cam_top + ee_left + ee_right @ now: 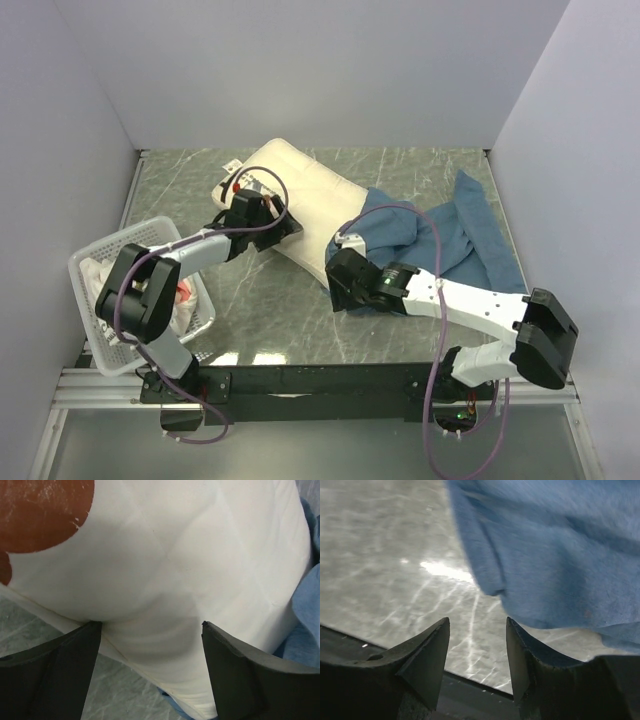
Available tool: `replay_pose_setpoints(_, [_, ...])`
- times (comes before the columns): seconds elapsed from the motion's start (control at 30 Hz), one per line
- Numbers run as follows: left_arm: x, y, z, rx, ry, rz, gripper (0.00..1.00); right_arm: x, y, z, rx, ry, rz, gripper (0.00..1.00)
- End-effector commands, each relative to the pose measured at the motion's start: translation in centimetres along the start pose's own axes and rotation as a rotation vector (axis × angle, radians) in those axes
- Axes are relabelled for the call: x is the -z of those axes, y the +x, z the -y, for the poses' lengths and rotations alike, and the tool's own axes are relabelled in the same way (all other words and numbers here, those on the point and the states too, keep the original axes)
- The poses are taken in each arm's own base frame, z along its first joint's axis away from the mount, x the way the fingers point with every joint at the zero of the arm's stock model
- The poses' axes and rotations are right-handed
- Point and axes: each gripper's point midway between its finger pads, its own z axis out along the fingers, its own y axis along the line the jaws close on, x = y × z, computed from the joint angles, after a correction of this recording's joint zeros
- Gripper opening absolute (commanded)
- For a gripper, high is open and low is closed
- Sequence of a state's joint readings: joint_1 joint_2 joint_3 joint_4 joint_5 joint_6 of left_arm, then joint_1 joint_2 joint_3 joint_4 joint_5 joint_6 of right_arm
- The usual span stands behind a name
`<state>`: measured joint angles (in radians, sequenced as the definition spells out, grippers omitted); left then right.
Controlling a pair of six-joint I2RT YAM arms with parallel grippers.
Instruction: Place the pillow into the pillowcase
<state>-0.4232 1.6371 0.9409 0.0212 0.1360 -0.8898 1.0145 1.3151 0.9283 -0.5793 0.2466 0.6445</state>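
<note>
The cream-white quilted pillow (305, 190) lies at the back middle of the table, its right end lying against the blue pillowcase (450, 240). In the left wrist view the pillow (190, 565) fills the frame, with the brown bear print (40, 510) at the top left and a strip of blue pillowcase (307, 610) at the right. My left gripper (288, 228) (150, 625) is open, with its jaws spread wide either side of the pillow's near edge. My right gripper (338, 285) (477, 621) is open and empty, low over the table just beside the pillowcase's near-left corner (560, 555).
A white mesh basket (92, 262) holding crumpled cloth stands at the near left, beside the left arm. White walls close in the table on three sides. A black rail runs along the table's front edge (330, 378).
</note>
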Motion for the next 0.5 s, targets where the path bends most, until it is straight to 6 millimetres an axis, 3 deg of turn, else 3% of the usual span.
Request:
replay_pose_setpoints(0.0, [-1.3, -0.3, 1.0, -0.063, 0.094, 0.032, 0.81, -1.1, -0.9, 0.2, -0.047, 0.022, 0.068, 0.56])
replay_pose_setpoints(0.03, [-1.5, -0.1, 0.8, -0.065, 0.097, 0.026, 0.66, -1.7, -0.6, 0.2, -0.034, 0.029, 0.055, 0.56])
replay_pose_setpoints(0.1, [-2.1, -0.2, 0.7, -0.083, 0.104, 0.032, 0.46, -2.2, -1.1, 0.2, -0.025, 0.058, 0.055, 0.55])
replay_pose_setpoints(0.13, [-2.1, -0.1, 0.7, -0.084, 0.109, 0.028, 0.23, -2.9, -0.8, 0.5, -0.016, 0.089, 0.041, 0.54])
replay_pose_setpoints(0.23, [-1.9, 0.0, 0.8, -0.095, 0.117, 0.03, 0.01, -3.7, -1.2, 1.1, -0.011, 0.138, 0.037, 0.41])
replay_pose_setpoints(0.4, [-0.2, 0.1, 1.2, -0.091, 0.146, 0.06, 0.01, -3.4, -1.2, 2.9, -0.008, 0.24, 0.044, 0.26])
replay_pose_setpoints(0.47, [0.7, -0.2, 1.6, -0.086, 0.147, 0.091, 0.01, -3.0, -1.3, 3.0, 0.001, 0.25, 0.043, 0.13])
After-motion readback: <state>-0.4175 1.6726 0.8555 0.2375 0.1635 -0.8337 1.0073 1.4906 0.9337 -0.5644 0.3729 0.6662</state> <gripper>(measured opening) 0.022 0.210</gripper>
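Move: The left gripper hovers open over the pillow's near edge, which lies about 1 cm ahead and 2 cm below; the bear print is some 7 cm ahead and 5 cm left of this hand. For the right gripper, the pillowcase's loose near-left corner lies about 3 cm ahead, 1 cm right and 6 cm below. The pillow's middle is roughly 21 cm ahead of the right hand and 6 cm to its left. Sink the left gripper about 1.5 cm and slightly forward onto the pillow's near edge, shut it fully to pinch a fold of the cover, and keep hold. Meanwhile lower the right gripper some 5 cm, easing forward and a little right towards the pillowcase corner, turning it about 10 degrees and narrowing its fingers most of the way. ##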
